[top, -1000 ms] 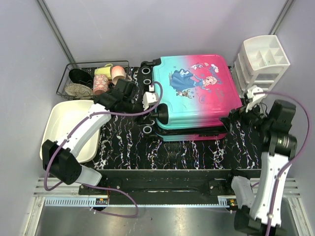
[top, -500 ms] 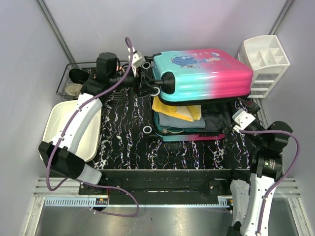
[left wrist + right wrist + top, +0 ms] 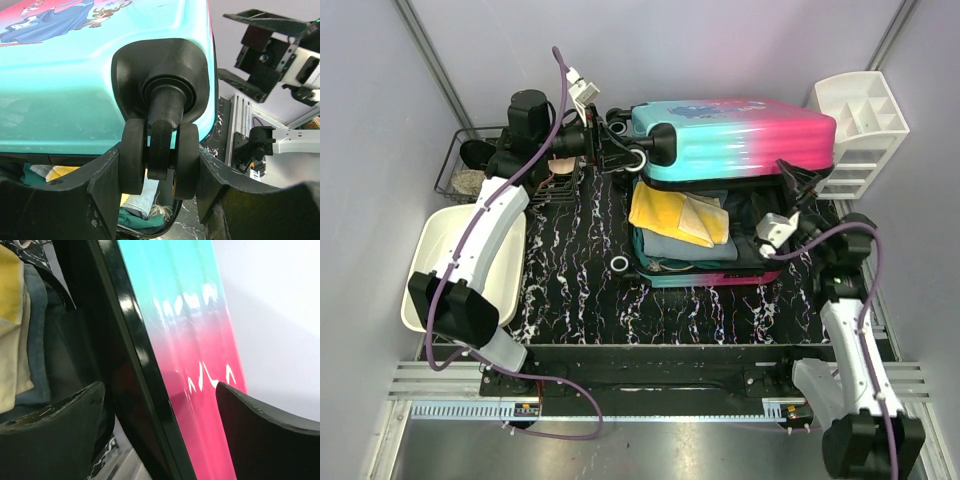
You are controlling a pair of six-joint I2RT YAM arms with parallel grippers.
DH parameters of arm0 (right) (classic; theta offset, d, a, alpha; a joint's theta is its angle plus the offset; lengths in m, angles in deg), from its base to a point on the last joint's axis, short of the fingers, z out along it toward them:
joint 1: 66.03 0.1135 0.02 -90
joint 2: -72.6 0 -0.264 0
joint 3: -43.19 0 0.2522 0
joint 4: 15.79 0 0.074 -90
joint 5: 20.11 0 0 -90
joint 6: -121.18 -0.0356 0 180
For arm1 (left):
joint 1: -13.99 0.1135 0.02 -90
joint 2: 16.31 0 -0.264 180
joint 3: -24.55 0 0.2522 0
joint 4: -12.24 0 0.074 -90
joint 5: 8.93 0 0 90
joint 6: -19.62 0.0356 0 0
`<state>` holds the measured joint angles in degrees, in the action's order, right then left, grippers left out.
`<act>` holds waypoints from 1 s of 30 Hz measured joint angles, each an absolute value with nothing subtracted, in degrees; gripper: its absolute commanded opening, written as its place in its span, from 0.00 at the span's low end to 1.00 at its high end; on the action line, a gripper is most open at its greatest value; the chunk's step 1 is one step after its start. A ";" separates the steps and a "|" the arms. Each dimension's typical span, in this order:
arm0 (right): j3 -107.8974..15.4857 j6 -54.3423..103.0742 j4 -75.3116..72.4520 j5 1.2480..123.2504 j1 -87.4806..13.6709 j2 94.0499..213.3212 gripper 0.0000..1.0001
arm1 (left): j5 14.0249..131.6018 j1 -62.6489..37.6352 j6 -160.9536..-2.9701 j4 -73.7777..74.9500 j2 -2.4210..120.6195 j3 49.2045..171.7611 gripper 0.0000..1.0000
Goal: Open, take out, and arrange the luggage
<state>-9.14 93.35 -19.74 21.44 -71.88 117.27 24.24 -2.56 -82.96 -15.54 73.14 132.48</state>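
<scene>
The luggage (image 3: 730,140), a teal-to-pink hard-shell suitcase, lies open on the mat with its printed lid (image 3: 75,75) swung up toward the back wall. My left gripper (image 3: 632,158) (image 3: 160,172) is shut on the lid's black double wheel (image 3: 160,157) at its left corner. The lower half holds folded clothes: a yellow piece (image 3: 660,215) on top, with beige, blue and teal ones under it. My right gripper (image 3: 798,196) (image 3: 160,427) is open, its fingers standing on either side of the lid's black rim (image 3: 135,360) at the pink end without touching it.
A white drawer organizer (image 3: 860,125) stands just right of the lid. A white tub (image 3: 445,275) sits at the left, and a wire basket (image 3: 470,170) with cups is at the back left. The black marbled mat (image 3: 570,280) covers the table.
The lid, nearly closed a second ago, has been swung up by my left gripper holding the wheel. My right gripper has moved toward the back wall to straddle the lid's edge.
</scene>
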 measured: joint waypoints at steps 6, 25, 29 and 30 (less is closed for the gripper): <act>-9.09 101.88 -32.42 26.93 -64.53 128.72 0.92 | 23.16 -1.34 -85.78 -13.79 74.06 132.51 0.00; -40.81 106.38 -49.84 43.24 -59.66 159.02 0.00 | 35.21 7.86 -67.99 -18.36 62.24 118.87 0.91; -49.86 104.91 -45.12 45.01 -59.49 164.37 0.00 | 38.77 1.94 -50.37 -27.28 54.96 109.67 0.92; -52.90 104.63 -43.59 45.44 -59.46 166.16 0.00 | 39.62 -0.84 -46.96 -29.09 54.67 108.88 0.92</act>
<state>-52.90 104.63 -43.59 45.44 -59.46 166.16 39.62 -0.84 -46.96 -29.09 54.67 108.88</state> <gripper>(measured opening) 0.045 0.912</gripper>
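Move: Between the left hand's fingers is the black wheel stem on the suitcase lid, still held; the yellow cloth lies about 11 cm to its right, level fore-and-aft and some 25 cm below. From the open right hand, the lid's near rim is about 5 cm ahead and 3 cm left, 1 cm above; the yellow cloth is roughly 4 cm ahead, 24 cm left and 22 cm below. Reaching forward and slightly left, the right hand shuts on the lid's rim, then swings it up and away with fingertips tilting upward, some 19 cm forward and 15 cm up overall. The left keeps the wheel stem while easing forward about 3 cm, opens once the right has closed, pulls off leftward, then drops back and down, curving slightly right. ##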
